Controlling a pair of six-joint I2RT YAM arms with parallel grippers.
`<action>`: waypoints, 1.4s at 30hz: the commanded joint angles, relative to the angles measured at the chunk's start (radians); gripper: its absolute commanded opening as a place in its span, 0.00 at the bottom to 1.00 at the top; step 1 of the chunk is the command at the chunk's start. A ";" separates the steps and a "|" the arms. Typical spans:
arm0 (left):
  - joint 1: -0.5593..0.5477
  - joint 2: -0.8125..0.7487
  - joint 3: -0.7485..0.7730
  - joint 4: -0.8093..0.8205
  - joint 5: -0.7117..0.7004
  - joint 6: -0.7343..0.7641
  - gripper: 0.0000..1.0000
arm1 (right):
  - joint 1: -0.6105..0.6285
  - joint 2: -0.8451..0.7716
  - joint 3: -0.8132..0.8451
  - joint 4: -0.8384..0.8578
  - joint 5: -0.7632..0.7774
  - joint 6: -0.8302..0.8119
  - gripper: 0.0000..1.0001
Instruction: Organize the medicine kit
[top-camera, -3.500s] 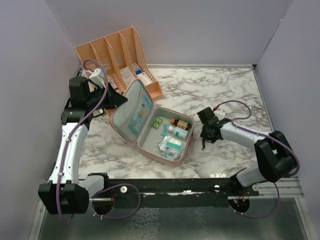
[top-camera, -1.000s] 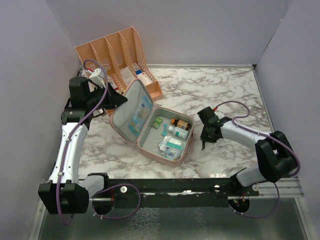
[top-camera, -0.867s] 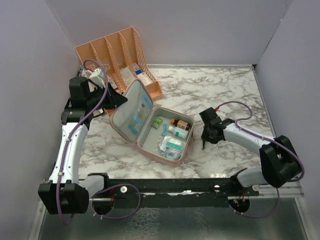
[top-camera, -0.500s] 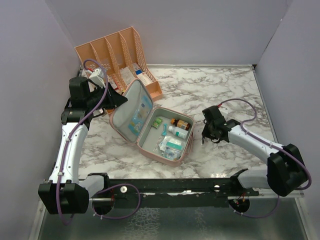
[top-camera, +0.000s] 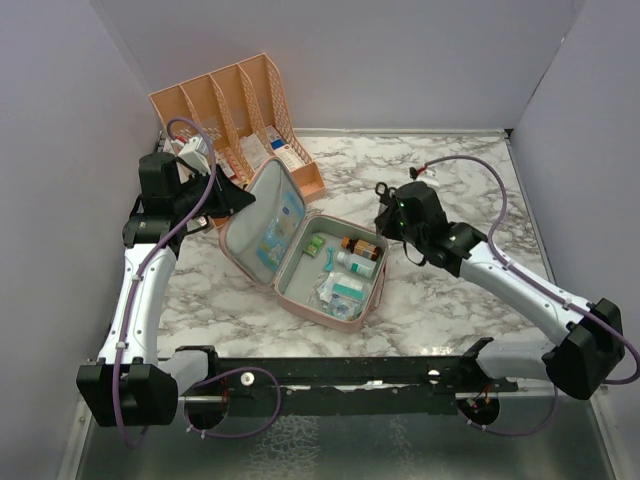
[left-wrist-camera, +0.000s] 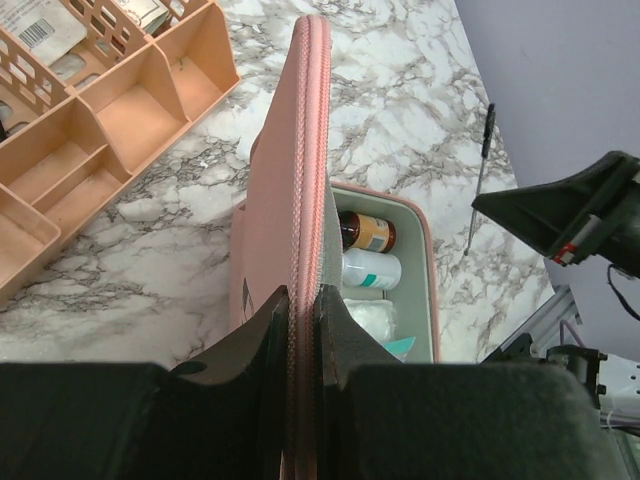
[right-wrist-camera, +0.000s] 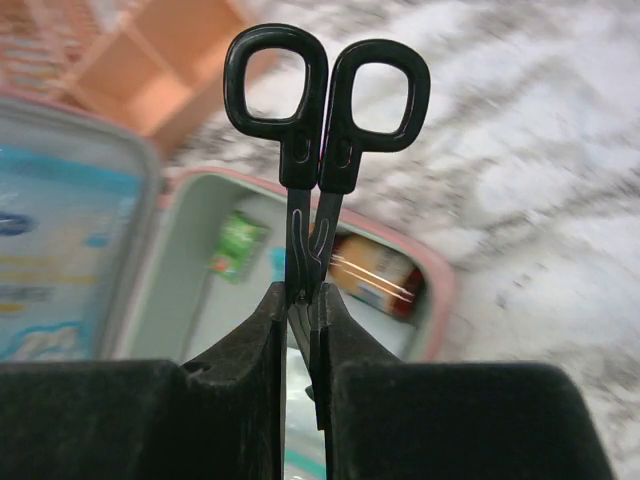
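The pink medicine kit (top-camera: 292, 292) lies open mid-table, its lid (top-camera: 262, 208) upright. My left gripper (left-wrist-camera: 302, 300) is shut on the lid's zip edge (left-wrist-camera: 310, 150) and holds it up. The grey-green tray holds a brown bottle (top-camera: 362, 246), a white bottle (top-camera: 355, 263), a green packet (top-camera: 316, 244) and several sachets (top-camera: 338, 292). My right gripper (right-wrist-camera: 305, 308) is shut on black scissors (right-wrist-camera: 322, 110) by the blades, handles pointing away, above the kit's right edge; in the top view the scissors (top-camera: 384, 190) show past the wrist.
A peach slotted desk organizer (top-camera: 222, 105) with boxes in it stands at the back left behind the kit. Purple walls close in the left, back and right. Marble table (top-camera: 450, 170) lies to the right of the kit.
My right arm has lifted from the table right of the kit and swung up and left, carrying the scissors over the kit's right edge. The left arm and lid have not moved.
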 joint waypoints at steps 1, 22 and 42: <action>-0.011 0.013 -0.003 -0.031 0.015 -0.013 0.00 | 0.125 0.040 0.129 0.207 0.063 -0.105 0.03; -0.011 0.011 0.007 -0.016 0.036 -0.059 0.00 | 0.304 0.291 0.296 0.874 -0.207 -0.212 0.07; -0.011 -0.004 -0.002 -0.001 0.044 -0.094 0.00 | 0.374 0.495 0.290 0.991 -0.081 -0.095 0.06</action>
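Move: The right hand already grips the scissors; the mesh pocket inside the raised lid is some 24 cm to its left, 3 cm back and 3 cm lower. The lid rim held by the left fingers is about 31 cm to the right hand's left, 1 cm back and 12 cm higher. Below the right hand, some 14 cm down, the brown bottle lies 3 cm ahead and 4 cm left. The pocket is about 15 cm below the left hand, 7 cm right and 2 cm back. The right arm swings the scissors left across the open case to the inner face of the lid, some 27 cm, climbing about 17 cm on the way and then sinking 4 or 5 cm beside the left gripper, above the pocket. Meanwhile its wrist turns about 30 degrees counter-clockwise, tips up and rolls left side up, so the fingers end nearly level, pointing forward-left with the scissors' handles up, while the left hand keeps its pinch on the rim and holds the lid open. ##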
